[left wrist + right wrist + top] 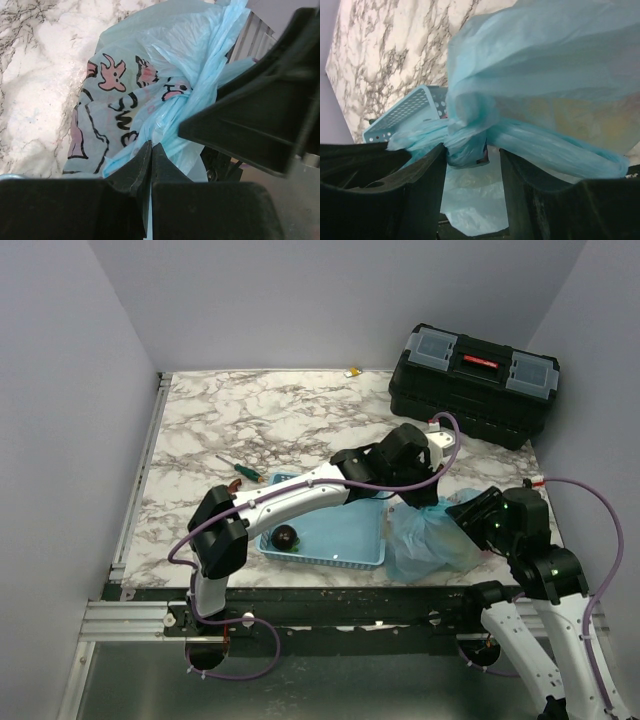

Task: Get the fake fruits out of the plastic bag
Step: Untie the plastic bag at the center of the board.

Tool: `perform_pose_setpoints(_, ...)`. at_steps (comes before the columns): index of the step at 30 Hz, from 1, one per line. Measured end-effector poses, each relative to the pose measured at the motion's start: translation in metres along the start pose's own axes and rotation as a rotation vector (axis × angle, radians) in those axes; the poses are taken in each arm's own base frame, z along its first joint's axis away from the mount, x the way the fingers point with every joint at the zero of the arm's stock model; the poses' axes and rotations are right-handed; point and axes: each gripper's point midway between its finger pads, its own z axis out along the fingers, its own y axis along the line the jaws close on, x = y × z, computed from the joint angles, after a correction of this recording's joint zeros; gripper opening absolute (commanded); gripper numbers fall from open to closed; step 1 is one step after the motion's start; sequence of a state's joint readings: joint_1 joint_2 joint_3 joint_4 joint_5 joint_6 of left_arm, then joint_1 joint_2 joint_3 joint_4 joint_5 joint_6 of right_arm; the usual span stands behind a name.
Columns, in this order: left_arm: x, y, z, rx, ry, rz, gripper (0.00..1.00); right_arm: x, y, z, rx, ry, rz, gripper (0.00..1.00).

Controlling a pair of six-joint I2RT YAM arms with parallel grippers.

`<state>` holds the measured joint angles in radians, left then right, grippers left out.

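Observation:
The light-blue plastic bag (432, 542) lies at the table's front right, beside the basket. Its handles are tied in a knot (466, 142). My left gripper (424, 490) reaches over the basket and is shut on a twisted strip of the bag (165, 125) near its top; the pink-and-dark cartoon print (112, 75) shows below. My right gripper (472, 157) is open, with a finger on each side of the knot, and it also shows at the bag's right side in the top view (468, 512). The fake fruits are hidden inside; only a faint yellowish patch (560, 115) shows through the plastic.
A light-blue latticed basket (345, 540) holding a dark plum (286, 536) sits left of the bag. A green-handled screwdriver (243, 469) lies behind it. A black toolbox (472, 383) stands at the back right. A small yellow item (352, 371) is at the back edge.

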<state>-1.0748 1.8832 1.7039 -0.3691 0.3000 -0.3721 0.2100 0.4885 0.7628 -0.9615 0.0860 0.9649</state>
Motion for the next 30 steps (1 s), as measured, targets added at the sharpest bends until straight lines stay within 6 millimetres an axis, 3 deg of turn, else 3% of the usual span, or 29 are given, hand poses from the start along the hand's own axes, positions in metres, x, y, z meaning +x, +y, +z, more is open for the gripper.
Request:
perform_pose_setpoints(5, -0.002, -0.003, -0.002, 0.009, -0.008, -0.007, 0.00, -0.001, -0.004, 0.008, 0.020, -0.021, 0.048, 0.43)
perform_pose_setpoints(10, 0.005, -0.001, 0.000, 0.007, -0.001, -0.016, 0.00, -0.009, -0.004, 0.007, 0.022, -0.065, 0.065, 0.33)
perform_pose_setpoints(26, 0.008, -0.002, -0.007, 0.012, -0.010, -0.016, 0.00, -0.038, -0.003, 0.000, 0.026, -0.213, 0.078, 0.09)
perform_pose_setpoints(30, 0.007, -0.002, -0.007, 0.012, -0.015, -0.016, 0.00, -0.054, 0.004, -0.011, 0.015, -0.271, 0.065, 0.06)
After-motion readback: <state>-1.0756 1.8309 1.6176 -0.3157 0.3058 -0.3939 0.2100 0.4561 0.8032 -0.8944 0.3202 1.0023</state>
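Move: The bag's knot sits between the right hand's half-open fingertips, about 1 cm ahead of the hand point and 1 cm below. From the left hand, still shut on a strand, it is some 6 cm to the right and 2 cm back. From the right hand, the bag body hangs roughly 3 cm back, 2 cm left and 11 cm down. The basket is about 30 cm left, level fore and aft, 16 cm down. Right fingers close on the knot while pulling about 5 cm right and up, against the left hand's kept pinch. ##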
